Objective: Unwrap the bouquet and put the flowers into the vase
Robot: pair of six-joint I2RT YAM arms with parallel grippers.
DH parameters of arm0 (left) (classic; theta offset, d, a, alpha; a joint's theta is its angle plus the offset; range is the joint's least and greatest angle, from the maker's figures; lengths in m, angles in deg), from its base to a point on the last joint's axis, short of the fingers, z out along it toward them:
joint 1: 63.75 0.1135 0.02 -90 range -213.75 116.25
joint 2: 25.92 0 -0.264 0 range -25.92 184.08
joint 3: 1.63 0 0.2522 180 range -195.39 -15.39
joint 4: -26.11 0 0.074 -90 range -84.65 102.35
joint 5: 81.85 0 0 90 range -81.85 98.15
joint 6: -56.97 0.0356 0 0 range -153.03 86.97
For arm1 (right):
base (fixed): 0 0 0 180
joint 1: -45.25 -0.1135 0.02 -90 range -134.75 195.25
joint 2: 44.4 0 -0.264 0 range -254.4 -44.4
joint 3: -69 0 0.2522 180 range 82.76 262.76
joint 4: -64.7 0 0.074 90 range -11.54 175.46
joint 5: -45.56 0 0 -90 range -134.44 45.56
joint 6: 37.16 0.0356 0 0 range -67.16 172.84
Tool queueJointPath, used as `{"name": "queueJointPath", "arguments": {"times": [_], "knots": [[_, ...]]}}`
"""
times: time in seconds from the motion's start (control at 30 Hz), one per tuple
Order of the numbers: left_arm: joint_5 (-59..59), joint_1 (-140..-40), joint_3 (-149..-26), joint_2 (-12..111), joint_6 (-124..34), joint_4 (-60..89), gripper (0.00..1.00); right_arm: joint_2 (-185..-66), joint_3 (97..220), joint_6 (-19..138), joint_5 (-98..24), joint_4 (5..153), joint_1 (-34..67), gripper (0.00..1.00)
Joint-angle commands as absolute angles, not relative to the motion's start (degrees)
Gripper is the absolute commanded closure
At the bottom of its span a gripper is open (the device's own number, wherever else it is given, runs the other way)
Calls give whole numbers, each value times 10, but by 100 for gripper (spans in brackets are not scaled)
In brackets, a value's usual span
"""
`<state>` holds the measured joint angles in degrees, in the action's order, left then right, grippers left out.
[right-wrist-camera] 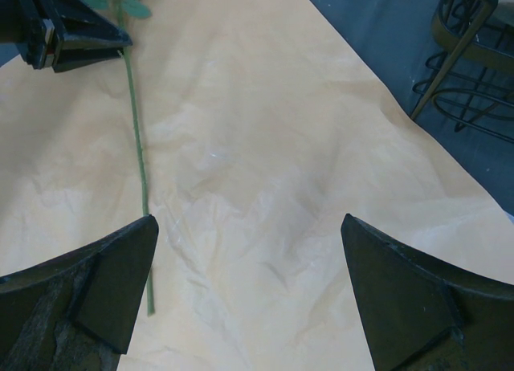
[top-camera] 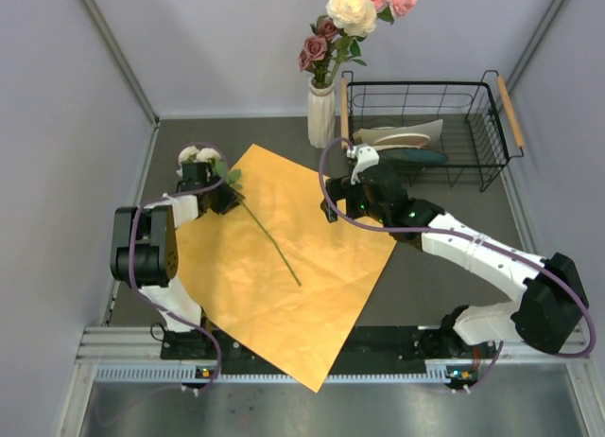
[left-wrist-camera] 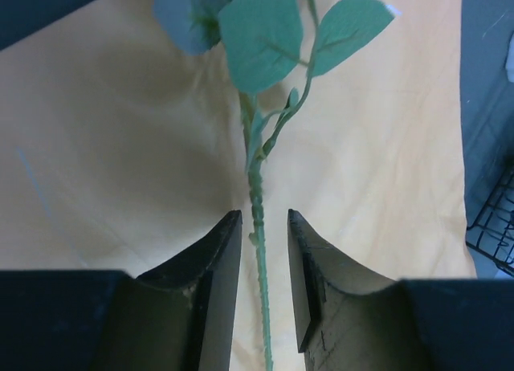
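The orange paper (top-camera: 284, 267) lies unfolded flat on the table. One white flower (top-camera: 197, 156) lies across its left corner, its thin stem (top-camera: 274, 248) running toward the middle. My left gripper (top-camera: 219, 196) (left-wrist-camera: 265, 226) straddles that stem (left-wrist-camera: 257, 194) just below the leaves (left-wrist-camera: 265, 34). Its jaws stand narrow, with a slim gap still showing on each side of the stem. My right gripper (top-camera: 331, 210) (right-wrist-camera: 249, 234) hovers wide open over the paper (right-wrist-camera: 265, 146), holding nothing, with the stem (right-wrist-camera: 136, 130) off to its left. The white vase (top-camera: 321, 113) at the back holds several roses (top-camera: 350, 21).
A black wire basket (top-camera: 425, 125) (right-wrist-camera: 466, 66) stands at the back right, beside the vase, with cream and dark items inside. Grey walls close in the table on three sides. The paper overhangs the near rail (top-camera: 312, 375).
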<state>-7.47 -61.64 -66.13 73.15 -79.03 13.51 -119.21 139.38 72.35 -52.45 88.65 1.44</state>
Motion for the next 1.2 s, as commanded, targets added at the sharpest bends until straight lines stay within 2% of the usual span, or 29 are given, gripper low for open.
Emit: {"name": "queueJointPath", "arguments": {"times": [0.0,0.1,0.2,0.4,0.47,0.6,0.63,0.67,0.77,0.9,1.17], "knots": [[-74,-616,-691,745,-786,181,71,-1174,1395,709,-517,889,16,1],[-77,-617,-696,752,-782,188,82,-1174,1396,704,-517,897,15,1],[-78,-620,-701,762,-781,187,83,-1174,1397,703,-517,899,15,1],[-72,-623,-712,772,-778,180,82,-1174,1397,706,-515,902,16,1],[-70,-623,-718,779,-779,168,75,-1174,1399,705,-514,902,15,1],[-78,-626,-718,788,-783,176,75,-1174,1402,703,-516,906,16,1],[-79,-626,-719,787,-784,180,76,-1172,1402,702,-516,908,16,1],[-80,-627,-721,787,-783,180,84,-1172,1403,700,-516,910,15,1],[-87,-628,-727,776,-775,180,96,-1170,1409,695,-515,918,15,1],[-81,-653,-738,710,-737,164,100,-1166,1417,684,-483,923,20,1],[-132,-710,-706,501,-672,145,100,-1165,1453,685,-273,916,86,3]]}}
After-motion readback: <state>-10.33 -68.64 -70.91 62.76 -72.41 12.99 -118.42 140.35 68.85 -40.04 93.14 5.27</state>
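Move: The white roses' stem, just below its leaves, lies between and slightly beyond the left fingers: about 2 cm ahead and 1 cm below. From the left hand, the white heads are some 10 cm ahead and 8 cm left, the stem's cut end about 21 cm back and 17 cm right, and the vase roughly 17 cm ahead and 23 cm right. From the right hand, that grasp spot lies about 11 cm ahead, 24 cm left and 17 cm below. Forward along the stem by only 2–3 cm, low over the paper, the left hand eases in while its half-open fingers narrow, reopen a little, then shut and pinch the stem just below the leaves. It then lifts quickly by some 10 cm, swinging about 5 cm right towards the vase, tipping its fingers up and turning slightly clockwise. ##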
